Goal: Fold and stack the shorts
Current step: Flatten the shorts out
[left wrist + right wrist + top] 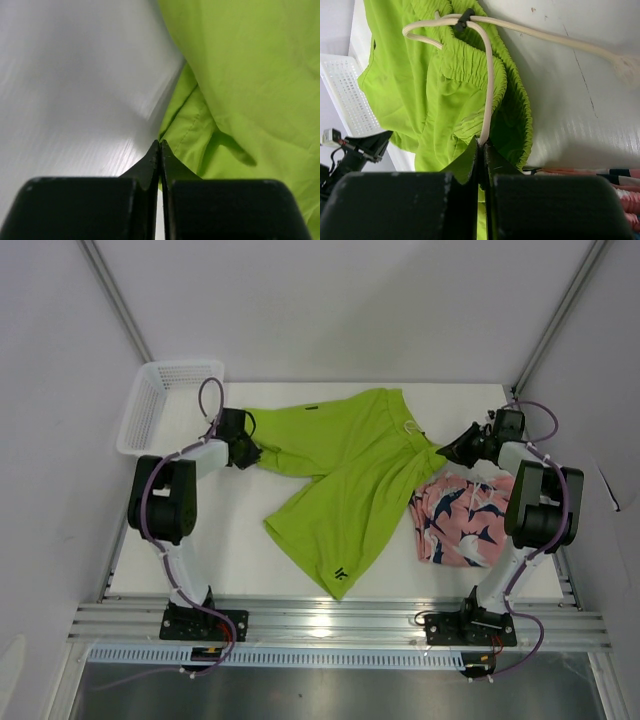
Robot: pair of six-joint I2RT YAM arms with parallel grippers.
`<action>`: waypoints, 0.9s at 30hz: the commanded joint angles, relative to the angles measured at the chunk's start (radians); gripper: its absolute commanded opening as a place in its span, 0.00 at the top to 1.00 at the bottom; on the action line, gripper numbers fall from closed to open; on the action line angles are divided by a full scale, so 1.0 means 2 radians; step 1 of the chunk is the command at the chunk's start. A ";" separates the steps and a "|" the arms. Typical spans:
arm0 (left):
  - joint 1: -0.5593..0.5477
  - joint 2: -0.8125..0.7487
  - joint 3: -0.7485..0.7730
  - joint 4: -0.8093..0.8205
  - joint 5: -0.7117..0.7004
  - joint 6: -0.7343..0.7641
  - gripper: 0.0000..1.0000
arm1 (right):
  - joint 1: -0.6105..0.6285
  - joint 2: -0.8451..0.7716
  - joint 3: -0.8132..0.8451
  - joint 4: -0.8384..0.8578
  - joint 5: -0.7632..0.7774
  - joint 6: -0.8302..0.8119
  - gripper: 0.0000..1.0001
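The lime-green shorts [345, 475] lie spread flat across the middle of the table, waistband to the right. My left gripper [246, 452] is at the hem of the far leg. In the left wrist view it [160, 143] is shut, its tips pinching the edge of the green cloth [240, 75]. My right gripper [457, 451] is at the waistband. In the right wrist view it [482, 144] is shut on the gathered green waistband [470, 75] together with the white drawstring [490, 85]. The coral-pink printed shorts [460, 522] lie bunched at the right, beside the right arm.
A white mesh basket [165, 400] stands at the far left corner, just behind the left gripper. Bare white table [230, 540] shows at the near left. Metal frame posts run along both sides, and the arm bases sit on the near rail.
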 commanded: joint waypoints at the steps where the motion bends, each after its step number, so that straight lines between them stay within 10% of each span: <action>1: -0.001 -0.074 -0.032 -0.020 -0.050 -0.012 1.00 | -0.004 -0.029 -0.007 0.025 0.018 0.013 1.00; 15: -0.071 -0.180 -0.171 -0.041 -0.140 -0.057 1.00 | 0.001 -0.030 -0.011 0.022 0.036 0.017 1.00; 17: -0.082 -0.185 -0.179 -0.031 -0.141 -0.054 0.90 | 0.001 -0.029 -0.011 0.022 0.037 0.017 1.00; 21: -0.085 -0.212 -0.197 -0.053 -0.149 -0.042 0.32 | 0.002 -0.031 -0.011 0.017 0.037 0.011 1.00; 27: -0.138 -0.307 -0.185 -0.099 -0.199 0.022 0.16 | 0.005 -0.025 0.002 -0.001 0.037 -0.009 1.00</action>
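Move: The left hand, nearly down on the table, already pinches the hem corner of the green shorts' far-left leg. Its goal is the bare table about 12 cm straight back and 2 cm lower. The near leg's left corner lies some 19 cm back and 2 cm right; the white basket is roughly 24 cm left and 12 cm ahead. From the right hand, holding the waistband, the pinched corner is about 50 cm left, level fore and aft; the folded pink shorts are 18 cm back and 7 cm right. The pinched hem corner is drawn straight back by the left hand, away from the basket side and towards the near leg, in a low arc that rises under 3 cm and comes down again. After some 12 cm the fingers spread wide and let go, and the hand starts up about 3 cm, its left side tilted up roughly 10 degrees. The right hand keeps its pinch on the waistband, almost still. ##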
